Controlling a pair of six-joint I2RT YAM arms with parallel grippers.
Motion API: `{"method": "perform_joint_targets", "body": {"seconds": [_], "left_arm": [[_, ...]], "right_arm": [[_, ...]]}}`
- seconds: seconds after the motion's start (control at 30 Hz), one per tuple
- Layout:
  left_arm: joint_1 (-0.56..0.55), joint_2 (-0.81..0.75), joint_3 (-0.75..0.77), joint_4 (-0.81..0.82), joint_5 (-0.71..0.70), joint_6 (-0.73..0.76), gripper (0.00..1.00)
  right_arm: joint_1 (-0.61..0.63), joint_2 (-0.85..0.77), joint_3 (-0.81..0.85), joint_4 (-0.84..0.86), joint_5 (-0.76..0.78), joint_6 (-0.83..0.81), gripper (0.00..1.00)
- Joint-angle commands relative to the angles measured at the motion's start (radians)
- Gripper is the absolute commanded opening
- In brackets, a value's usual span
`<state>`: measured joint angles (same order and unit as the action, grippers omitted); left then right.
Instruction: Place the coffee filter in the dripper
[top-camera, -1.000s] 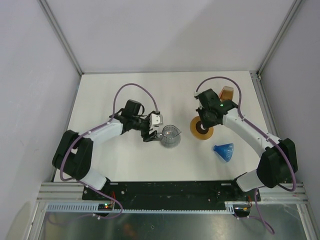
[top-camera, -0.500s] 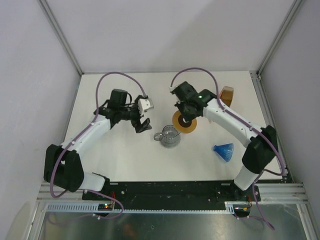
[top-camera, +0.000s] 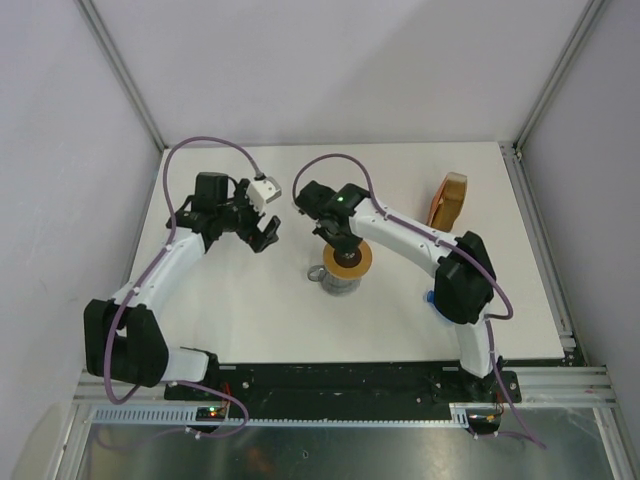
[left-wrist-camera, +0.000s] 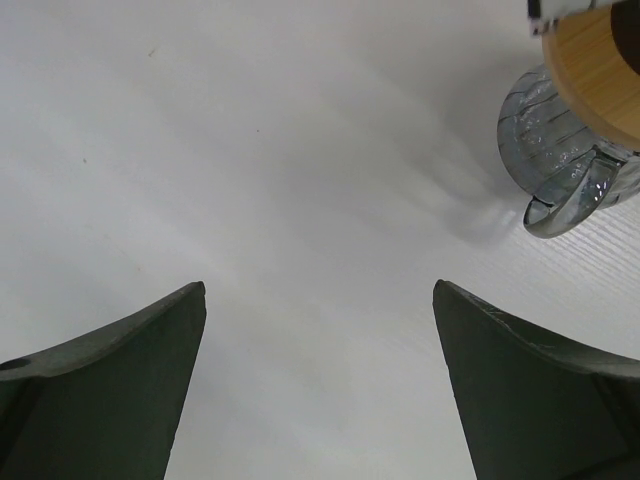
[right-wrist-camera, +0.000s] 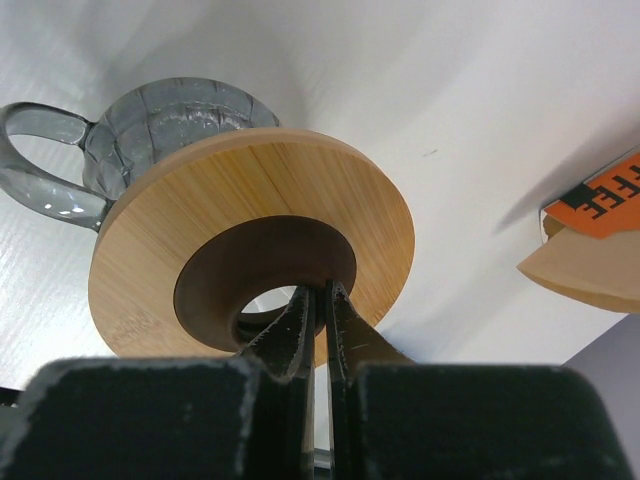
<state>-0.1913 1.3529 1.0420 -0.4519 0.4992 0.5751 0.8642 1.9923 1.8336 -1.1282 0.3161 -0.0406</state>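
Note:
My right gripper (top-camera: 340, 240) is shut on the inner rim of the flat brown ring (top-camera: 348, 261) and holds it right over the mouth of the clear glass jug (top-camera: 338, 280). In the right wrist view the fingertips (right-wrist-camera: 325, 290) pinch the edge of the ring's (right-wrist-camera: 250, 220) dark hole, with the jug (right-wrist-camera: 170, 125) just beyond. Only a sliver of the blue dripper (top-camera: 431, 297) shows behind my right arm's elbow. I cannot pick out a single coffee filter. My left gripper (top-camera: 262, 232) is open and empty over bare table, left of the jug (left-wrist-camera: 560, 150).
The thick orange-brown stack of filters (top-camera: 448, 198) stands at the back right; its edge also shows in the right wrist view (right-wrist-camera: 590, 265). My right arm stretches across the table's right half. White walls and metal posts close in the back and sides.
My right gripper has carried the brown ring left, from the table to over the jug. My left gripper has drawn back up and to the left, away from the jug, still open.

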Motion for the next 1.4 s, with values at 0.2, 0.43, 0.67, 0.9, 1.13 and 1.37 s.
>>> {"method": "perform_joint_targets", "body": {"seconds": [0.2,0.43,0.67,0.9,1.13,1.37], "left_arm": [[0.013,-0.037,0.019,-0.002,-0.046,-0.003,1.0],[0.023,-0.04,0.012,-0.004,-0.051,0.003,1.0],[0.033,-0.039,0.013,-0.002,-0.07,0.008,1.0],[0.073,-0.037,0.023,-0.002,-0.082,0.008,1.0],[0.126,-0.034,0.019,-0.002,-0.052,-0.002,1.0],[0.128,-0.035,0.022,-0.002,-0.044,-0.002,1.0]], "right_arm": [[0.043,0.066,0.121,-0.079,0.04,-0.044,0.0],[0.06,0.099,0.158,-0.083,0.028,-0.051,0.0],[0.069,0.085,0.179,-0.088,0.033,-0.043,0.0],[0.064,0.037,0.19,-0.069,-0.006,-0.037,0.0],[0.065,0.037,0.154,-0.062,-0.026,-0.037,0.0],[0.076,0.04,0.139,-0.068,-0.031,-0.029,0.0]]}}
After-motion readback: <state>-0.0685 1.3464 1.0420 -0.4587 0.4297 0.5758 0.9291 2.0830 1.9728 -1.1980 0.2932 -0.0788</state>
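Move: The shut right gripper holds the dripper just over the jug, whose middle is about 4 cm to its left, level with it front to back and some 8 cm below. The coffee filter bag stands roughly 15 cm ahead and 26 cm to the right of that gripper. The blue cone is around 7 cm back and 24 cm to the right. From the open, empty left gripper, the jug lies some 17 cm right, 4 cm back and 11 cm lower. Ease the right gripper about 3 cm left and slightly back at nearly constant height, keeping its pinch on the dripper's inner wall and turning a few degrees counter-clockwise, to centre the dripper over the jug mouth. Meanwhile draw the wide-open left gripper some 5 cm left, away from the jug, slowly at first and faster towards the end, swinging about 10 degrees counter-clockwise. ##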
